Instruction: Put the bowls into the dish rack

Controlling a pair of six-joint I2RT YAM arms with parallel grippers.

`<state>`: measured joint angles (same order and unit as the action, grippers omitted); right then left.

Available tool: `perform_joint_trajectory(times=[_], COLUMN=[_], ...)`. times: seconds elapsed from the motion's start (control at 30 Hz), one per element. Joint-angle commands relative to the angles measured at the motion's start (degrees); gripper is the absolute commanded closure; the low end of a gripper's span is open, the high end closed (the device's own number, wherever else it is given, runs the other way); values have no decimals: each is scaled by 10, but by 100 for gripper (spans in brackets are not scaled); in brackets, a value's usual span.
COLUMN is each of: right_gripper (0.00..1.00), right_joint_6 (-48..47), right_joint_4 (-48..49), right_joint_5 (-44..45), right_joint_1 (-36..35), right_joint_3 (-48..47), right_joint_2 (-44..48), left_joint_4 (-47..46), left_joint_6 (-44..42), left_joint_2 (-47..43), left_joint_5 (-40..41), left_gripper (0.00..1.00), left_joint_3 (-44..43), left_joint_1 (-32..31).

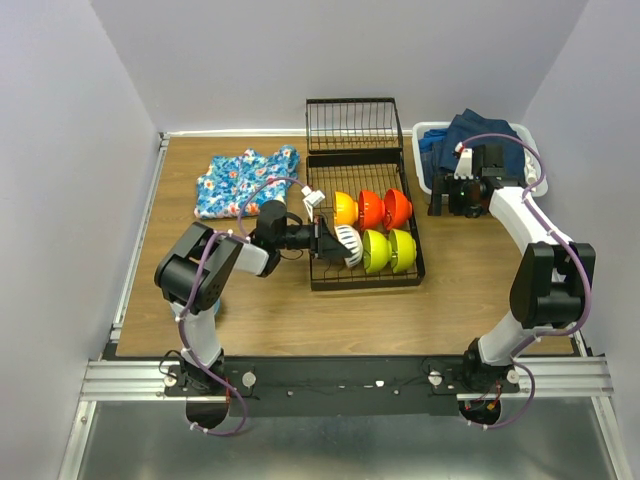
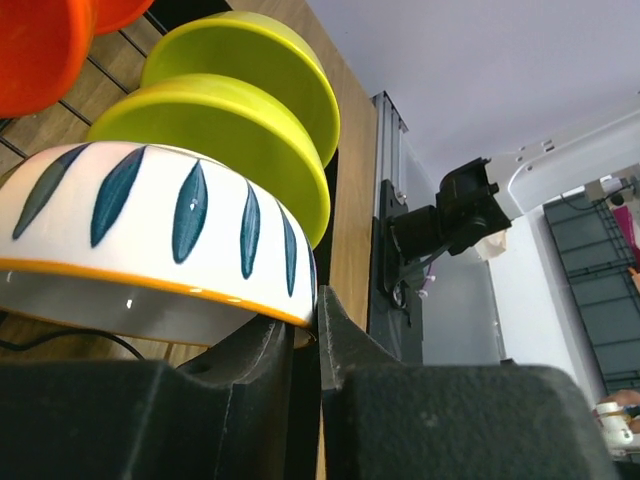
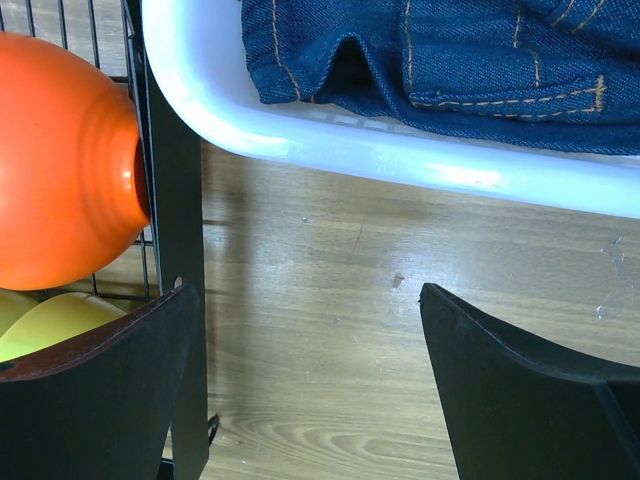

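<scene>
The black wire dish rack [image 1: 415, 270] holds a yellow-orange bowl [image 1: 345, 208], two red-orange bowls [image 1: 371, 208] and two lime-green bowls [image 1: 375, 250], all on edge. A white bowl with blue leaf marks [image 1: 347, 245] leans against the lime-green bowls [image 2: 230, 120] at the rack's left side. My left gripper [image 1: 325, 240] reaches in from the left. In the left wrist view the white bowl's [image 2: 150, 240] orange rim sits between the tips of the left gripper [image 2: 305, 312], whose jaws stand a narrow gap apart. My right gripper [image 3: 310, 300] hangs wide open and empty over bare wood, right of the rack [image 3: 175, 200].
A white basket [image 1: 425, 130] of blue denim clothes stands at the back right, just beyond the right gripper [image 1: 455, 195]; its rim [image 3: 350, 150] crosses the right wrist view. A blue floral cloth [image 1: 245, 180] lies at the back left. The rack's hinged end section [image 1: 350, 125] stands up behind it.
</scene>
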<state>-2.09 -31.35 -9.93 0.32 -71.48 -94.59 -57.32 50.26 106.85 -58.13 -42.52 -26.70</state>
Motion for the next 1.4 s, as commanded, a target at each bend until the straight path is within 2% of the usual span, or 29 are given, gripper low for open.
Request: perform_joint_trajectory(times=[0.0, 0.23, 0.4, 0.5, 0.6, 0.63, 0.7, 0.73, 0.77, 0.93, 1.23, 1.33, 1.37], right_gripper=[0, 0, 0, 0, 0, 0, 0, 0, 0, 0, 0, 0, 0], right_joint_6=[2, 7, 10, 14, 16, 15, 15, 15, 15, 15, 12, 13, 13], right_joint_4=[-8, -1, 2, 4, 3, 3, 5, 5, 8, 10, 14, 16, 18], right_joint_5=[-4, -6, -10, -16, -18, -18, -18, -18, -18, -18, -15, -16, -18], right_joint_1=[-1, -2, -2, -1, -2, -2, -2, -2, -2, -2, -2, -2, -2], right_joint_3=[3, -3, -8, -11, -20, -23, -24, -24, -23, -8, -5, -6, -5], right_joint_2=[-2, -7, -15, -22, -29, -31, -34, -34, -35, -26, -17, -16, -14], left_joint_4=[50, 95, 251, 303, 325, 324, 317, 318, 319, 359, 546, 651, 725], left_joint_6=[-58, -110, -209, -246, -264, -264, -262, -263, -264, -294, -428, -479, -493], left_joint_2=[-5, -42, -66, -68, -67, -67, -69, -69, -71, -95, -187, -220, -226], left_joint_5=[32, 37, 40, 43, 40, 38, 39, 39, 40, 53, 65, 107, 121], left_gripper=[76, 70, 71, 70, 63, 52, 46, 10, 1, 1, 1, 1, 1], left_joint_3=[9, 11, -19, -34, -41, -40, -40, -40, -39, -46, -68, -99, -109], left_joint_1=[-5, -7, -20, -27, -31, -31, -32, -32, -32, -32, -16, 9, 27])
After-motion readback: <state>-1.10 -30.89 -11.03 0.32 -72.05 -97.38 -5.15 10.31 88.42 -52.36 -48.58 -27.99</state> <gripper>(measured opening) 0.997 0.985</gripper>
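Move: The left hand, fingers pointing right, already holds the white striped bowl by its near rim. The rack place for this bowl has its middle about 2 cm ahead, 1 cm to the right and 6 cm below. The nearer green bowl stands roughly 7 cm right of that place, level with it, and the yellow bowl some 9 cm farther out from it. From the right hand, the place lies about 23 cm left, 12 cm back and 5 cm below. Down and back, about 3 cm and 2 cm, the left hand lowers the white striped bowl beside the nearer green one, its fingertips tipping down by some 15 degrees. At the bottom the fingers open wide and let go of the rim; the hand then rises and draws off left, away from the bowl. ##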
